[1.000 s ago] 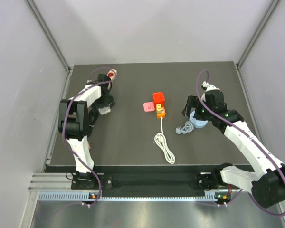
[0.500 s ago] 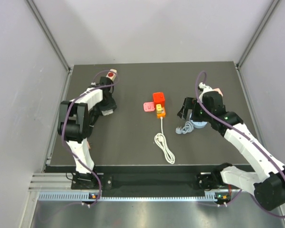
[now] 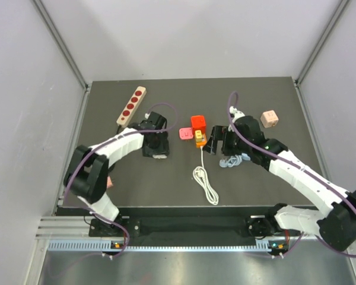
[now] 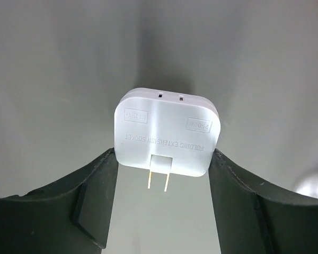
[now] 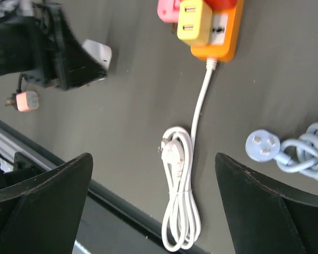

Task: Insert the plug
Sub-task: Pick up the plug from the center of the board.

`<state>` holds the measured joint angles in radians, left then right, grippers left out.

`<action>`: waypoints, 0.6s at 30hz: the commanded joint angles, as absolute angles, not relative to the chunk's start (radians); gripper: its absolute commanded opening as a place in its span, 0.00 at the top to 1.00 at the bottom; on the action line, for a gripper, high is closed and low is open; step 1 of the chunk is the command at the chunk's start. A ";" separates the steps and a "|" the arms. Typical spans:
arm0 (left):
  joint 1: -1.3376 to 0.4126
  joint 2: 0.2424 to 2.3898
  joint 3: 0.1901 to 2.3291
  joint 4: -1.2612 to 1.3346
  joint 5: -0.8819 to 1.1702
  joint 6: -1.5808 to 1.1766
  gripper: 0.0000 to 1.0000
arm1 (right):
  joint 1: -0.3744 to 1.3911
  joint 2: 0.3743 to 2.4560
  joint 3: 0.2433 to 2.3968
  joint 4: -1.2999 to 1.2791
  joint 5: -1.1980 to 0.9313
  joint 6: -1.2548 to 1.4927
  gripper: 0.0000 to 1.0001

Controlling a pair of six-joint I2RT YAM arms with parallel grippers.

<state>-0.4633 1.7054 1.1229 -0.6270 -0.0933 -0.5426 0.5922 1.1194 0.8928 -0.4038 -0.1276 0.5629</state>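
Note:
The red plug [image 3: 197, 122] sits at the far end of the orange power strip [image 3: 200, 139], near the middle of the table; in the right wrist view only its edge [image 5: 222, 3] shows above the strip [image 5: 218, 37]. A yellow adapter [image 5: 191, 21] is plugged into the strip. My left gripper [image 3: 156, 148] is left of the strip, shut on a white folding socket adapter [image 4: 166, 132] whose two prongs point toward the camera; both fingers [image 4: 103, 174] press its sides. My right gripper [image 3: 215, 142] hovers open just right of the strip, with nothing between its fingers [image 5: 69, 185].
A wooden strip with red sockets [image 3: 131, 105] lies at the back left. A pink piece [image 3: 184, 133] sits beside the orange strip. The strip's coiled white cord [image 3: 206, 181] runs toward the front edge. A grey-blue cable [image 3: 234, 159] and a beige cube [image 3: 269, 118] are to the right.
My left arm has swung from the back left toward the middle, carrying the white adapter and uncovering the wooden strip. My right arm has moved left to the orange strip, uncovering the beige cube.

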 commanded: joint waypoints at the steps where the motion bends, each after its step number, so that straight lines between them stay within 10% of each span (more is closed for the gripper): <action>1: -0.532 1.519 1.098 -0.497 0.015 -0.456 1.00 | 0.588 1.173 0.977 -0.370 -0.169 0.586 0.04; 18: -0.839 1.135 0.937 -0.281 0.146 -0.206 1.00 | 0.474 1.286 1.144 -0.528 -0.687 0.488 0.26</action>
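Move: Some 22 cm to the right, 5 cm back and 14 cm higher than the left hand, which already grips the white plug, is the open right gripper; the orange strip lies 11 cm ahead and 17 right of the left hand, the pink plug 11 ahead and 11 right. From the right hand the white plug is about 5 cm ahead, 22 left and 14 lower; the orange strip is 17 ahead and 5 left, the white cable coil 5 back and 2 left, both some 20 below. Lifting the held white plug about 14 cm, the left arm carries it roughly 12 cm right and 9 back towards the right gripper, swinging its fingertips up to point forward and right and turning some 40 degrees clockwise. The right hand rises and shifts left about 4 cm each, turns slightly counter-clockwise and partly narrows its empty fingers, not yet touching the plug. ##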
